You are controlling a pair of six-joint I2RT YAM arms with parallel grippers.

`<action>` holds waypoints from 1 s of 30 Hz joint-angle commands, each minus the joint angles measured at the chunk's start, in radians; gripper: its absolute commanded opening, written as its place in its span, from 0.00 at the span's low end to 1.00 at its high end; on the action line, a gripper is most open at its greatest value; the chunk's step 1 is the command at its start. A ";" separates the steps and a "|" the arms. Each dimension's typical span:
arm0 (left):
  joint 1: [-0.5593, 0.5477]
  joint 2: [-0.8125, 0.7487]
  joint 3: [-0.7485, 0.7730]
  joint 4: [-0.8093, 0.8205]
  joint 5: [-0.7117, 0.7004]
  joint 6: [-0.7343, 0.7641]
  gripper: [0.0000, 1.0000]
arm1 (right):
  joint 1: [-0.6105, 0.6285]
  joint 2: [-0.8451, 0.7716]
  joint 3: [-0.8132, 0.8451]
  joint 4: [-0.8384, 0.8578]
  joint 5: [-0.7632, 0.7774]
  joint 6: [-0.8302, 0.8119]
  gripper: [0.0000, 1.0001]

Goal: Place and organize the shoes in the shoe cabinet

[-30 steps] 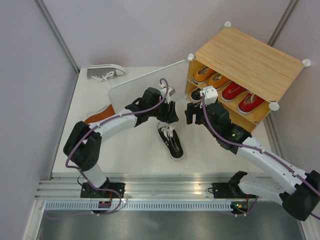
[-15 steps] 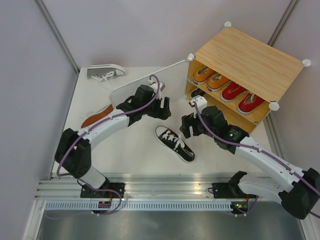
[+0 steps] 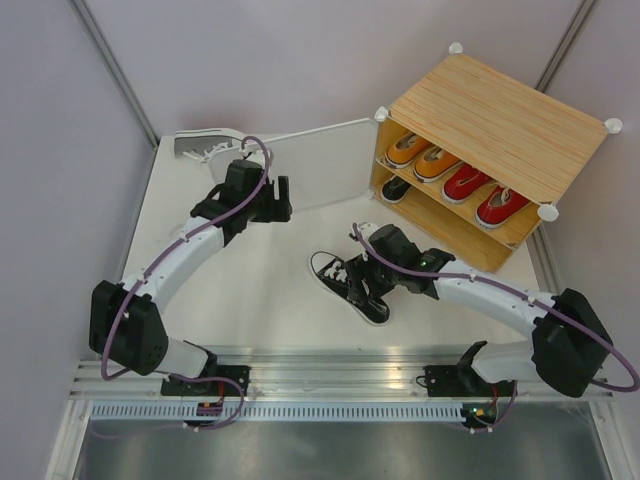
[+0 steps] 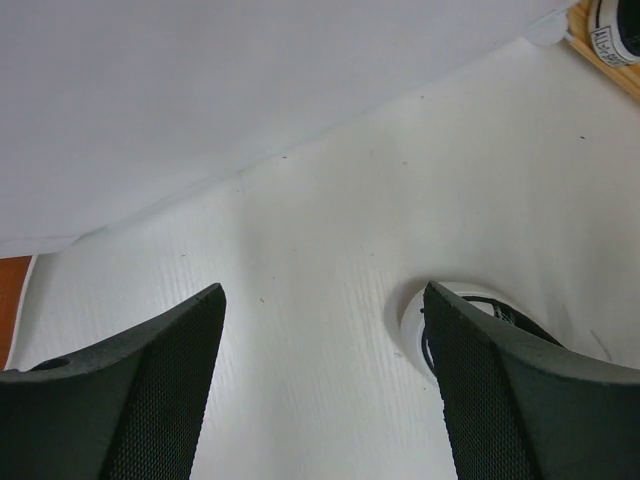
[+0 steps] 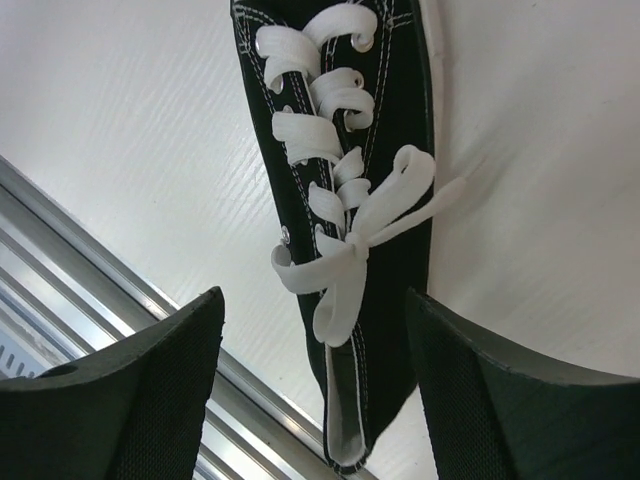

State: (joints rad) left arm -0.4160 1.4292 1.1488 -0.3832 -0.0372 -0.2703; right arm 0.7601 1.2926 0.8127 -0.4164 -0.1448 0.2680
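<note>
A black shoe (image 3: 348, 285) with white laces lies on the table near the front edge, toe pointing far left. My right gripper (image 3: 362, 283) hangs over it, open; in the right wrist view the shoe (image 5: 395, 240) runs between the spread fingers of the gripper (image 5: 315, 400), heel end nearest. My left gripper (image 3: 278, 200) is open and empty by the shoe cabinet's (image 3: 500, 120) swung-open frosted door (image 3: 320, 165). Two orange shoes (image 3: 420, 153) and two red shoes (image 3: 483, 193) sit on the upper shelf. Another black shoe (image 3: 393, 190) sits on the lower one.
A grey shoe (image 3: 195, 145) lies at the far left corner, partly behind the left arm. In the left wrist view an orange-brown patch (image 4: 10, 300) shows at the left edge and a white toe cap (image 4: 425, 320) behind the right finger. A metal rail (image 3: 320, 375) borders the front.
The left gripper let go of the black shoe, which now lies on the table, and drew back to the far left. The right gripper swung from the cabinet front down over that shoe.
</note>
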 commanded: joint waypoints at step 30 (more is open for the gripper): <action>0.048 -0.076 -0.044 0.017 -0.036 0.008 0.83 | 0.025 0.014 -0.014 0.019 0.789 0.861 0.01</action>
State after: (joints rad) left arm -0.3679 1.3754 1.1034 -0.3916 -0.0772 -0.2699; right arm 0.7853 1.2579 0.7746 -0.3965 0.5304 0.9306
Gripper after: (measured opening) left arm 0.831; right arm 0.117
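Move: The black shoe lies on the table just under the right gripper, its middle roughly 2 cm left, 1 cm ahead and 6 cm below, laces and tongue up, toe slanting back to the right. From that gripper, the black shoe already in the cabinet is some 22 cm ahead, 9 cm right and 4 cm lower; the lower shelf's free part is about 14 cm ahead and 20 cm right, 5 cm lower. From the left gripper, the shoe on the table is about 16 cm back, 18 cm right and 15 cm below. Sink the open right gripper about 4 cm, easing forward, and pinch the shoe's laces and tongue. Then raise it some 5 cm while carrying the shoe to the right and forward towards the cabinet, swinging the wrist clockwise about 50 degrees. Draw the left gripper 3 cm left, away from the shoe, fingers open. ##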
